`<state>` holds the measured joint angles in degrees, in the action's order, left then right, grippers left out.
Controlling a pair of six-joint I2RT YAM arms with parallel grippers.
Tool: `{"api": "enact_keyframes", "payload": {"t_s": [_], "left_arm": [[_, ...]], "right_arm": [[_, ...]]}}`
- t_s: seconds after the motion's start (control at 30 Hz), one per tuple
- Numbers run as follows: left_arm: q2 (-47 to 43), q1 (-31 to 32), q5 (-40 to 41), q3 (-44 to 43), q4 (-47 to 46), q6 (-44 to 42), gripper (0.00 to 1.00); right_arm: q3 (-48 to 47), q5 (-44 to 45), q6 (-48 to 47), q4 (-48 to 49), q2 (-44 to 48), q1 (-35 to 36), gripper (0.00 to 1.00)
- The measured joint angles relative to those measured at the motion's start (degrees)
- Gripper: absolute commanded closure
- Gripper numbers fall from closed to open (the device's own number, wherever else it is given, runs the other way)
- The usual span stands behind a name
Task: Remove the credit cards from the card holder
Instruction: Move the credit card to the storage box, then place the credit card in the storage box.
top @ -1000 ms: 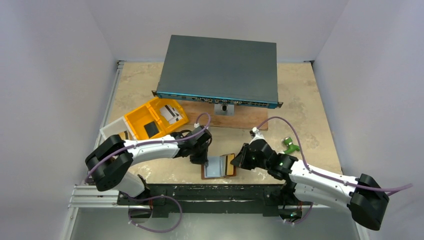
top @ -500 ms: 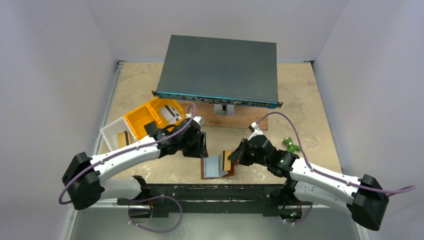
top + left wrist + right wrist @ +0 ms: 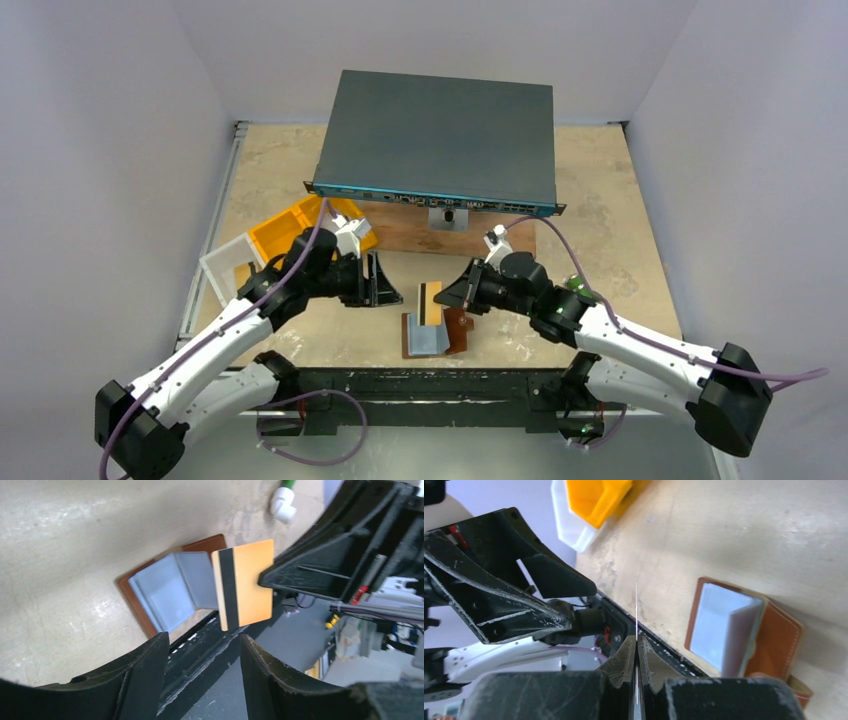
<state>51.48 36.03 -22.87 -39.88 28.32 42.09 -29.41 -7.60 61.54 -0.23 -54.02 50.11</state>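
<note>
The card holder [image 3: 428, 340] is a brown leather wallet lying open near the table's front edge, with its pale blue pockets [image 3: 162, 587] raised. My right gripper [image 3: 452, 297] is shut on one edge of an orange credit card [image 3: 430, 300] with a black stripe. The card [image 3: 245, 582] hangs upright just above the holder and clear of its pockets. The right wrist view shows that card only as a thin edge [image 3: 636, 607] between the shut fingers [image 3: 628, 652]. My left gripper [image 3: 385, 281] hovers open and empty to the left of the card.
A yellow tray [image 3: 285, 236] and a clear plastic box [image 3: 222, 266] stand at the left, partly behind my left arm. A large grey network switch [image 3: 440, 140] rests on a wooden board [image 3: 480, 237] at the back. A green and white fitting [image 3: 577, 288] lies at the right.
My left gripper opened, rose off the card holder and drew back to the left. My right gripper pulled the orange card up and out of the holder.
</note>
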Motion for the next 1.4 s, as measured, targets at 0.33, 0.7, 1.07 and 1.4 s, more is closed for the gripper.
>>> {"api": "enact_keyframes", "payload": {"t_s": [0.33,0.7,1.07,1.4], "left_arm": [[-2.69,-5.40,-14.25,4.98,-8.35,1.38,0.46],[-2.08,-5.64,-21.86,7.96,-20.55,7.87,0.70],[-3.52,-6.01,-20.22,9.33,-18.45,10.27,1.00],[-11.30,-6.03,-0.04,0.28,9.79,4.96,1.00]], "right_arm": [[-0.11,-8.68,5.09,13.09,-3.06,-1.11,1.00],[-0.11,-13.31,8.04,22.47,-8.57,-1.11,1.00],[-1.38,-12.59,5.53,17.27,-9.31,-1.31,0.18],[-4.09,-8.15,-0.46,6.14,-8.81,-1.25,0.01]]}}
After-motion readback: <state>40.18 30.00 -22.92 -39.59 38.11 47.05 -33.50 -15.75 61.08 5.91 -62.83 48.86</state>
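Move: The right hand already holds the credit card, its middle about 3 cm to that hand's left. From the open left hand, the card lies about 9 cm to the right, 1 cm back and 2 cm lower. The card holder is about 8 cm right, 3 cm back and 15 cm below the left hand; the yellow storage box stands some 18 cm ahead, 16 cm left and 14 cm below. Right hand lifts card 5 cm leftward; left hand pinches its striped edge; right opens, left draws it leftward. ##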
